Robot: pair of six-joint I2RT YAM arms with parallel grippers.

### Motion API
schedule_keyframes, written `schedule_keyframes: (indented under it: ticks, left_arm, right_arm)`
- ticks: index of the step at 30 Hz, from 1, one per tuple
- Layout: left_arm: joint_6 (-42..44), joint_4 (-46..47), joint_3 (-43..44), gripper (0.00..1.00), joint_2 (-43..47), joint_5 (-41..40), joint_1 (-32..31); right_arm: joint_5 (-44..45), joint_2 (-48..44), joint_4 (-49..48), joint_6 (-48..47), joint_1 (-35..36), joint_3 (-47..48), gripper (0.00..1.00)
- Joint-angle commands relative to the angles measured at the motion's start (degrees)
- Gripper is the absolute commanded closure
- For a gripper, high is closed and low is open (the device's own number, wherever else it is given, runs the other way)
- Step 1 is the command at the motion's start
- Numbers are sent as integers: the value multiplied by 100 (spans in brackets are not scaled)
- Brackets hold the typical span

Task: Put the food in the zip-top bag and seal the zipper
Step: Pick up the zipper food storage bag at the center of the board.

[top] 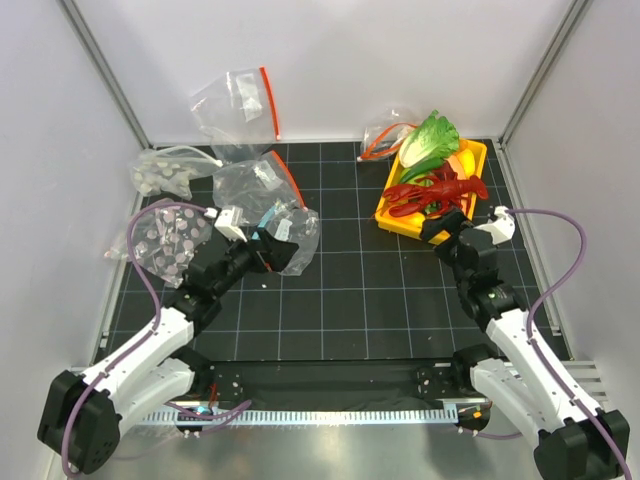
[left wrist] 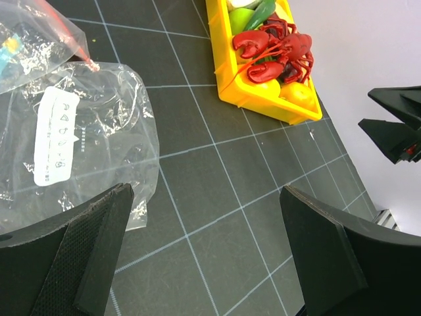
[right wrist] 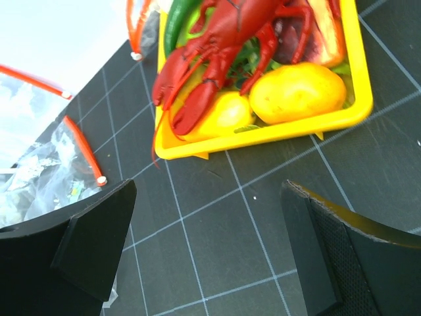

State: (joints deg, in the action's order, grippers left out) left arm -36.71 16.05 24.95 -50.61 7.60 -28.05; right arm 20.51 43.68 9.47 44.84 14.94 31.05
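Note:
The food lies in a yellow tray (top: pixel 385 215) at the right back: a green lettuce (top: pixel 432 140) and yellow-orange pieces (right wrist: pixel 296 92), with a red lobster (top: pixel 435 192) on top. A pale green piece (left wrist: pixel 240 20) shows at the tray's far end. The clear zip-top bag (left wrist: pixel 99 118) with a white label (left wrist: pixel 56 135) lies flat at the left centre (top: pixel 298 240). A red-orange zip strip (top: pixel 287 180) runs by its far edge. My left gripper (top: pixel 272 245) (left wrist: pixel 205 217) is open and empty beside the bag. My right gripper (top: pixel 450 228) (right wrist: pixel 207 217) is open and empty just before the tray.
Other clear bags lie around: one with a red strip against the back wall (top: pixel 240 100), one behind the tray (top: pixel 385 135), one holding small parts (left wrist: pixel 26 46). Dotted pouches (top: pixel 165 240) sit at the left. Side walls close in on both sides.

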Motion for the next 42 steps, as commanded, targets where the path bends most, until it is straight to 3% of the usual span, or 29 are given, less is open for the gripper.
schedule_keyframes:
  ticks: [1,10,15,20,26,35,42]
  left_arm:
    - [147,311,247,0,-98,49,-16]
    - [103,346,335,0,-195,128,-69]
    - [41,337,370,0,-221,137,-121]
    - [-38,337,379,1,-177,190,-209]
    - [-91,311,370,2,-151,146,-271]
    - [-117,197,388,2,-10,75,-324]
    - [-170,91,379,3,112,-21,-332]
  right_arm:
    - [-178,-158,-455,-379,18,7,1]
    - [-144,298,-288,-503,27,568,4]
    - [-179,1385,-209,-494,123,1489,4]
    - [549,2467,-428,-90,624,2203,4]
    - [1909,4261,-43,402,1247,4080,2]
    - [2580,6562,326,649,1354,6542,2]
    - [3037,7864,213,728,1354,7766,2]
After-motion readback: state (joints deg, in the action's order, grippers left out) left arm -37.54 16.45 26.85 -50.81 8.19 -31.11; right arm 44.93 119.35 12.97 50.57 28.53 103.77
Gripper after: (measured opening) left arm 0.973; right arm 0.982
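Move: The zipper bag standing by the back wall is about 35 cm ahead of the right hand, 14 cm to its left and 15 cm lower. The yellow box lies nearer, its middle some 18 cm ahead and 3 cm left of that hand, about 13 cm below; the lettuce in its far end is roughly 29 cm ahead and 5 cm left, 10 cm lower. From the left hand the bag lies about 38 cm ahead, 28 cm right and 16 cm down. The bag by the back wall is what the right hand heads for: after a slow start it sweeps about 26 cm forward and 15 cm left, across the left part of the yellow box, rising some 4 cm and then starting to sink. The wrist turns about 10 degrees clockwise, and the fingers stay wide open, still short of the bag and touching nothing. ##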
